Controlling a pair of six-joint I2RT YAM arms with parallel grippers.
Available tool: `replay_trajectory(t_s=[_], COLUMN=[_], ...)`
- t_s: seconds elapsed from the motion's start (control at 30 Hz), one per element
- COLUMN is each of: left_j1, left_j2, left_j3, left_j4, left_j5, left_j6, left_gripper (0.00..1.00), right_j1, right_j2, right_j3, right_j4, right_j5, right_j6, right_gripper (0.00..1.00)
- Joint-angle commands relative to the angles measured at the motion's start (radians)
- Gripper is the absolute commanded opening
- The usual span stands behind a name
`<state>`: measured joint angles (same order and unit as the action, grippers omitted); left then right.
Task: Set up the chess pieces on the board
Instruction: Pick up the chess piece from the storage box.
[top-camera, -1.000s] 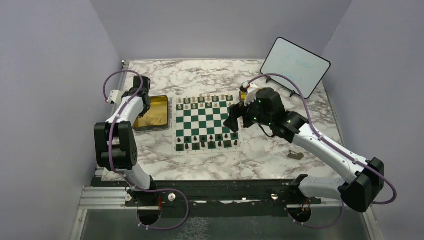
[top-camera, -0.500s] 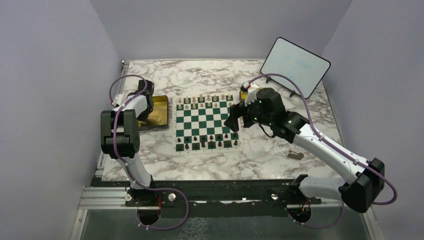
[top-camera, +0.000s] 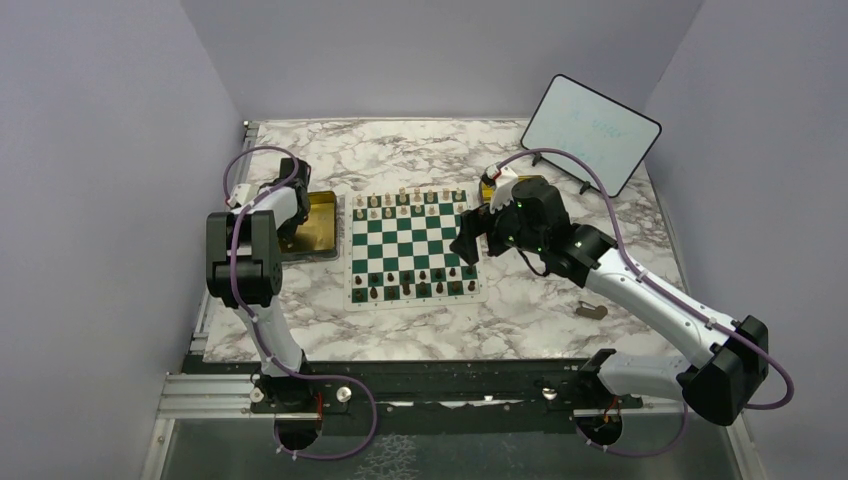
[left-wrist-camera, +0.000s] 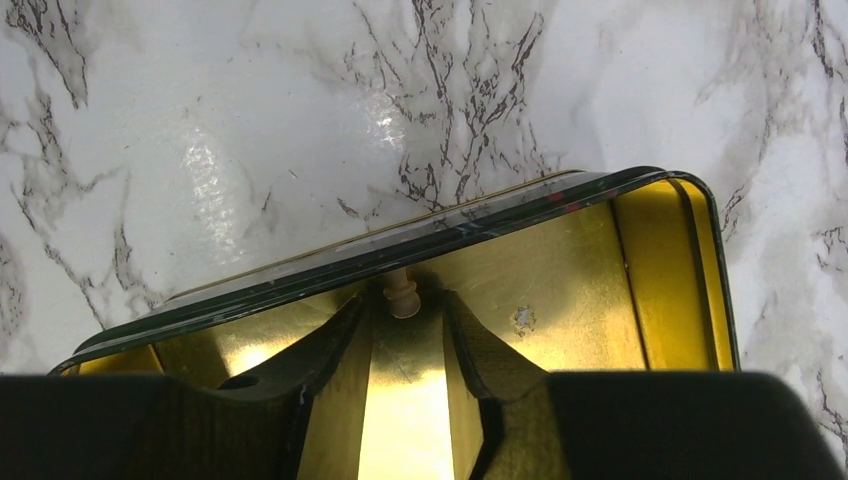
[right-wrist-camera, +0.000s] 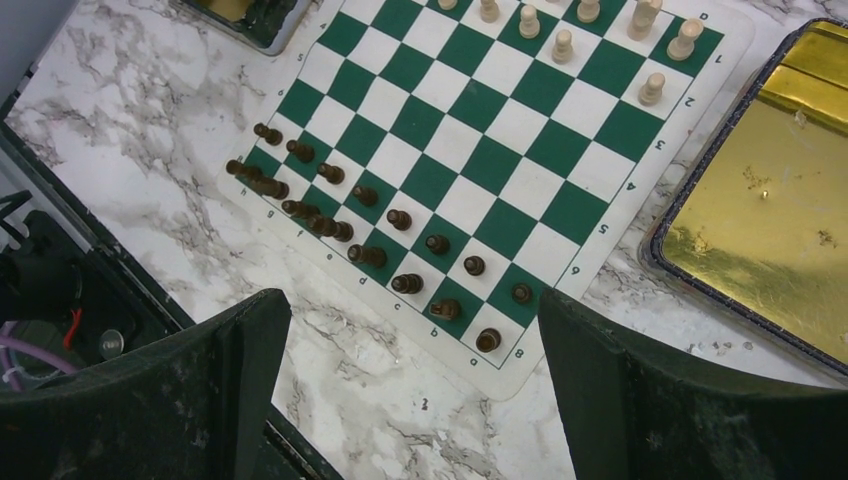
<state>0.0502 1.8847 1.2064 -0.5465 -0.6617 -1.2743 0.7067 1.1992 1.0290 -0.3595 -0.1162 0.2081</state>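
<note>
The green and white board (top-camera: 412, 245) lies mid-table, with cream chess pieces (top-camera: 410, 203) along its far rows and dark ones (top-camera: 415, 283) along its near rows. My left gripper (left-wrist-camera: 403, 308) is down inside the left gold tray (left-wrist-camera: 560, 290). It is partly open, and a single cream pawn (left-wrist-camera: 403, 293) lies against the tray's left wall between the tips, clear of both fingers. My right gripper (right-wrist-camera: 415, 330) hangs wide open and holds nothing, above the marble by the board's (right-wrist-camera: 470, 150) near right corner. Below it stand the dark pieces (right-wrist-camera: 400, 220).
A second gold tray (right-wrist-camera: 770, 220) sits right of the board, mostly under the right arm in the top view. A tilted whiteboard (top-camera: 590, 130) stands at the back right. A small grey object (top-camera: 592, 310) lies on the marble near the right arm.
The left arm has folded in, its elbow swinging up and toward the tray, with the gripper staying over the left tray. The right arm has barely moved.
</note>
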Motion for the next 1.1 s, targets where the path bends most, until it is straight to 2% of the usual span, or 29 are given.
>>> replay_trajectory(t_s=[0.0,0.23,0.37,0.5,0.67,0.83,1.07], left_j1=[0.006,0.007,0.007,0.008,0.009,0.013,0.010], left_j2=[0.037,0.044,0.047,0.029,-0.015,-0.070,-0.154], left_j3=[0.033,0.037,0.036,0.027,0.036,0.088,0.131], left_j4=[0.028,0.038,0.045,0.054,0.049,0.023,0.017], left_j5=[-0.036,-0.034,-0.022,-0.010,0.000,0.039,0.129], left_j6=[0.015,0.010,0.022,0.040,0.075,0.136,0.303], left_gripper=[0.30,0.19,0.16,0.07,0.01,0.00,0.00], right_j1=[0.000,0.000,0.000,0.000,0.000,0.000,0.000], right_j2=[0.000,0.014,0.024,0.023,0.029,0.021,-0.003], right_j3=[-0.005,0.008,0.022,0.010,0.012,0.009,0.017], right_j4=[0.020,-0.010,-0.018,-0.002,-0.003,-0.015,-0.036], right_j5=[0.036,0.104,0.102,0.085,0.076,0.091,0.091], right_j6=[-0.023,-0.074,-0.073,-0.060,-0.052,-0.050,0.019], right_gripper=[1.00,1.00,1.00,1.00,1.00,1.00,1.00])
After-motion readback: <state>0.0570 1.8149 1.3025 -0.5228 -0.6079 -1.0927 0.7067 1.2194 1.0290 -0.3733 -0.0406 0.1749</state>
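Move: The left hand is already down in the left storage box, and the last pale chess piece lies almost between its half-open fingertips, roughly 1 cm farther left and at about tip height. The box's left wall is some 2 cm to the left of the hand and level with it; its far wall is about 9 cm ahead. The chessboard's middle lies about 31 cm to the right and 2 cm back. From the right hand, the piece is some 12 cm ahead, 41 cm left and 19 cm below. Creeping forward by barely 1 cm along the box's left wall, the left hand closes its fingers nearly shut on the pale piece and pinches it between the tips. Then it rises quickly, about 5 cm, also going some 2–3 cm forward towards the far wall, the wrist turning roughly 10 degrees clockwise. ##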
